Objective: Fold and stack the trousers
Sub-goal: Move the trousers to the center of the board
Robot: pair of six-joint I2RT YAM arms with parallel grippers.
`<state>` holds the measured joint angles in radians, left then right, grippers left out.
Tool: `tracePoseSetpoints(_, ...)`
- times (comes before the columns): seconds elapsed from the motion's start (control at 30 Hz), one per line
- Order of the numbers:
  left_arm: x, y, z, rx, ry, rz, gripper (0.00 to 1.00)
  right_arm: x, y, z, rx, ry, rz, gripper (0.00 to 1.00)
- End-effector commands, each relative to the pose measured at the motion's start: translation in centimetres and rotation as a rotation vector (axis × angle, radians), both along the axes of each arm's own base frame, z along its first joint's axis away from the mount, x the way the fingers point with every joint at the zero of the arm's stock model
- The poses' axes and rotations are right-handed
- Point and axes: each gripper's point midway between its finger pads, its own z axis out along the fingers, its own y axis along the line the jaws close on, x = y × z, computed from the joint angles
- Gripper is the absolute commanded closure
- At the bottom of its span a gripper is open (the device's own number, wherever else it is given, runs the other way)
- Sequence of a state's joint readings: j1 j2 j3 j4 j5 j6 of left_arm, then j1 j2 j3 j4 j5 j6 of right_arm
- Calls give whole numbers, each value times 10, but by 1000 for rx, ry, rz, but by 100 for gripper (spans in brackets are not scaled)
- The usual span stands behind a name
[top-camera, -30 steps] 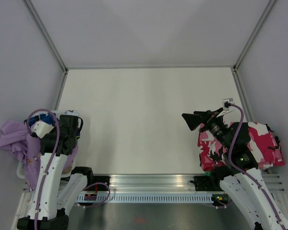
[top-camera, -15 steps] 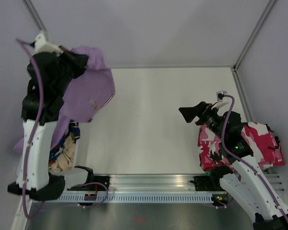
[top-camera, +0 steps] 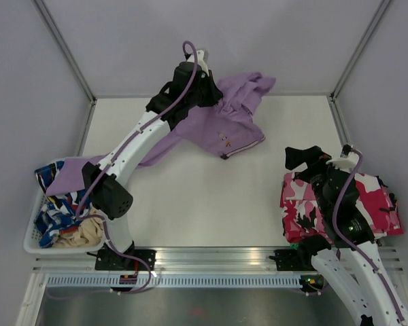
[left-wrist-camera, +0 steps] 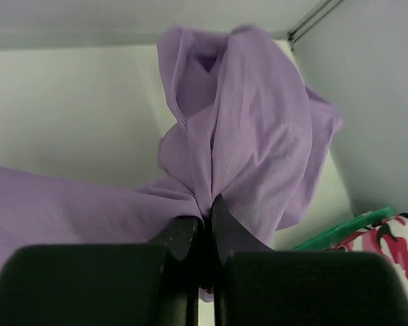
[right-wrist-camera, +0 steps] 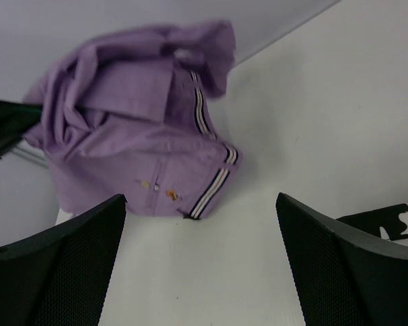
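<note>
The lilac trousers (top-camera: 224,122) hang bunched from my left gripper (top-camera: 209,92) over the far middle of the table. One leg trails back toward the basket (top-camera: 73,173). In the left wrist view my left gripper (left-wrist-camera: 205,214) is shut on a pinch of the lilac cloth (left-wrist-camera: 258,136). My right gripper (top-camera: 300,157) is open and empty, near the right side. In the right wrist view its mid-gap (right-wrist-camera: 200,265) faces the trousers (right-wrist-camera: 122,129), whose striped waistband (right-wrist-camera: 214,183) hangs above the table.
A white basket (top-camera: 28,234) at the near left holds blue-and-white patterned clothing (top-camera: 51,214) and a beige item (top-camera: 81,234). A folded pink-white-black camouflage garment (top-camera: 374,204) lies at the near right, under my right arm. Grey walls enclose the table.
My left arm has swung from above the basket to the far middle, carrying the trousers out over the table. My right gripper has drawn slightly to the right.
</note>
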<state>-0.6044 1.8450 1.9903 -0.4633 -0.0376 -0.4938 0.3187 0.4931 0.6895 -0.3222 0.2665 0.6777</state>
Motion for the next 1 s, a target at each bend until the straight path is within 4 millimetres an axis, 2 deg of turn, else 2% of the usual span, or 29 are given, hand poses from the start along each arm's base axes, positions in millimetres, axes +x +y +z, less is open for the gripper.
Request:
tracePoseSetpoints(0.0,4,-6,2,-101,-22,41,98,-8,-27,8,14,-6,-141,2)
tracePoseSetpoints(0.1,10,7,-27,-110,36,145,98,-4,-25,-4,-2,35,-136,2)
tracePoseSetpoints(0.13,11,13,-43,-99,66,180,98,-3,-22,-8,-7,52,-123,2)
tracePoseSetpoints(0.23,8,21,-69,-100,149,236,98,6,-13,-27,-20,107,-90,2)
tracePoseSetpoints(0.3,8,27,-79,-129,203,283,98,13,3,-41,-24,137,-19,2)
tracePoseSetpoints(0.33,7,36,-87,-127,242,318,98,15,8,-46,-33,147,14,2)
tracePoseSetpoints(0.4,3,50,-84,-186,297,389,98,18,37,-64,-26,196,164,2)
tracePoseSetpoints(0.43,3,55,-88,-191,312,426,98,20,38,-68,-31,200,166,2)
tracePoseSetpoints(0.47,1,62,-80,-210,305,461,98,20,51,-70,-16,197,233,2)
tracePoseSetpoints(0.53,3,83,-79,-214,274,574,95,23,60,-80,-18,217,278,2)
tracePoseSetpoints(0.57,3,89,-79,-210,265,601,63,22,65,-85,-17,226,309,2)
tracePoseSetpoints(0.63,4,98,-86,-174,280,600,8,22,73,-88,-31,224,363,2)
tracePoseSetpoints(0.67,2,106,-91,-125,294,592,1,21,76,-88,-35,224,386,2)
tracePoseSetpoints(0.7,-3,106,-94,-104,315,566,0,20,77,-90,-41,227,395,2)
tracePoseSetpoints(0.73,-19,116,-98,-57,352,569,0,18,77,-90,-50,223,405,2)
tracePoseSetpoints(0.77,-28,121,-114,-18,396,581,0,18,77,-90,-56,220,407,2)
tracePoseSetpoints(0.8,-43,129,-106,-27,394,592,0,16,76,-86,-56,203,406,2)
tracePoseSetpoints(0.83,-56,137,-113,-21,412,611,0,15,76,-90,-56,206,404,2)
tracePoseSetpoints(0.87,-77,148,-149,-9,478,653,0,15,75,-88,-49,192,398,2)
tracePoseSetpoints(0.9,-93,156,-132,-85,443,653,0,15,75,-87,-39,180,398,2)
tracePoseSetpoints(0.93,-105,159,-142,-119,451,657,0,13,76,-93,-35,187,402,2)
tracePoseSetpoints(0.97,-120,161,-175,-155,491,657,0,14,79,-91,-17,176,411,2)
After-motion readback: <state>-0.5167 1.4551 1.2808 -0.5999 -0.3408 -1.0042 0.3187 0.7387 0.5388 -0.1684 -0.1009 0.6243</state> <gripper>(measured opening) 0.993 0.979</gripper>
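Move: My left hand, still gripping the purple trousers, is high over the far board: the board's centre lies about 13 cm back, 2 cm left and some 30 cm down. The laundry basket, with a trailing leg over it, is about 26 cm back and 52 cm left; the red camo pile is 27 cm back and 44 cm right. From my open right hand the trousers' waistband is about 12 cm ahead, 14 cm left and 18 cm lower. I drop my left hand about 12 cm with the trousers still pinched, then swing it left, turning counter-clockwise and tipping the fingers down, and open wide to let go of them; after that I draw back and farther left. My empty right hand stays open and sinks about 10 cm, going left and turning some 20 degrees counter-clockwise towards the waistband. ##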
